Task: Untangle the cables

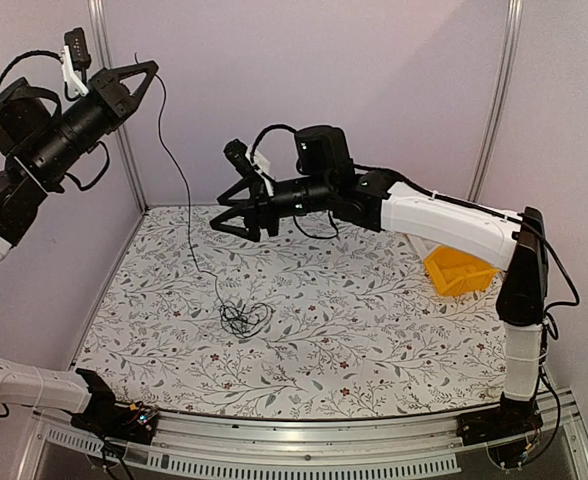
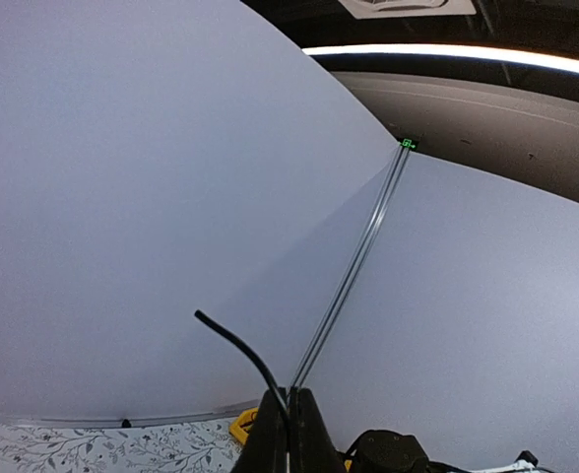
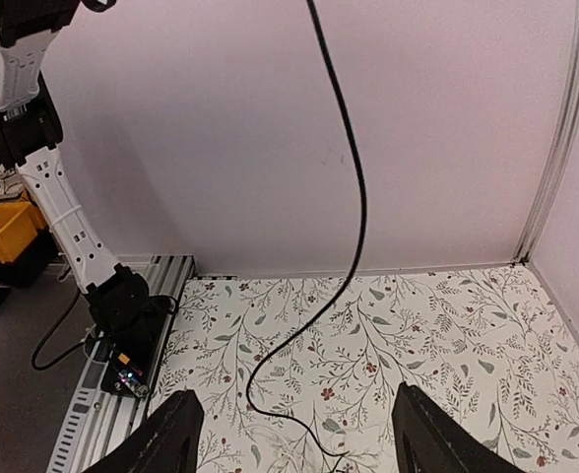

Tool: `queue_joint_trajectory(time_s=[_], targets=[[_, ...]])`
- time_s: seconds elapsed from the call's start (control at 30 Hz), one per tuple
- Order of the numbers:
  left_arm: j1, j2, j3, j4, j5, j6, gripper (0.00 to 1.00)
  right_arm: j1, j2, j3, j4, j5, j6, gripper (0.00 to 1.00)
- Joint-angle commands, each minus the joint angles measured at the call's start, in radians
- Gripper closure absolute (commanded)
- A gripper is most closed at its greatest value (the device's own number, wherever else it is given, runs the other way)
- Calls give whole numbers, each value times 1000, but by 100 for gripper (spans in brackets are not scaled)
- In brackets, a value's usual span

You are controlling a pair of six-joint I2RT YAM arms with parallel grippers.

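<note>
The cables lie as a small black tangled bunch (image 1: 244, 318) on the flowered table. One thin strand (image 1: 182, 185) rises from the bunch to my left gripper (image 1: 152, 70), held high by the left wall. In the left wrist view that gripper (image 2: 289, 396) is shut on the strand, and a short free end (image 2: 232, 342) curls out above the fingertips. My right gripper (image 1: 218, 216) hovers open over the back of the table, right of the strand. The right wrist view shows its gripper (image 3: 304, 439) with nothing between its fingers and the strand (image 3: 355, 197) hanging ahead of it.
A yellow bin (image 1: 459, 270) sits at the table's right side under the right arm. White walls close the back and sides, with a metal post (image 1: 124, 150) at the back left corner. The left arm's base (image 3: 122, 310) stands at the table's near rail.
</note>
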Motion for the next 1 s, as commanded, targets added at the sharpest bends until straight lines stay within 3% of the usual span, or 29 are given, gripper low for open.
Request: queue_joint_trajectory(time_s=[0.0,0.17,0.43,0.97], targets=[[-10,-17,-15,46,12,-41,100,2,68,43,22,100,70,30],[-9,-12,-11,46,15,-53,100,2,135,86,50,104,120,30],[-8,-7,7,42,13,-54,100,8,176,99,94,-196,174,32],[-9,-9,15,31,2,-59,100,-5,224,135,91,-299,221,33]])
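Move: The hanging cable strand runs about 8 cm to the left of my open right hand, roughly level with it in forward reach and height; the cable tangle lies some 33 cm below this hand, 2 cm farther out and 2 cm to its left. The pinched cable end is about 23 cm above my right hand, 8 cm left and level forward. From my left hand, that same hanging strand is about 23 cm straight below. I bring my open right hand down about 5 cm and a few centimetres left towards the hanging strand, first swinging some 3 cm forward, then drawing back slightly past where I began. As it comes back, the wrist rolls and turns counter-clockwise, each by 10 to 15 degrees. My left hand stays high and keeps the cable end pinched. ##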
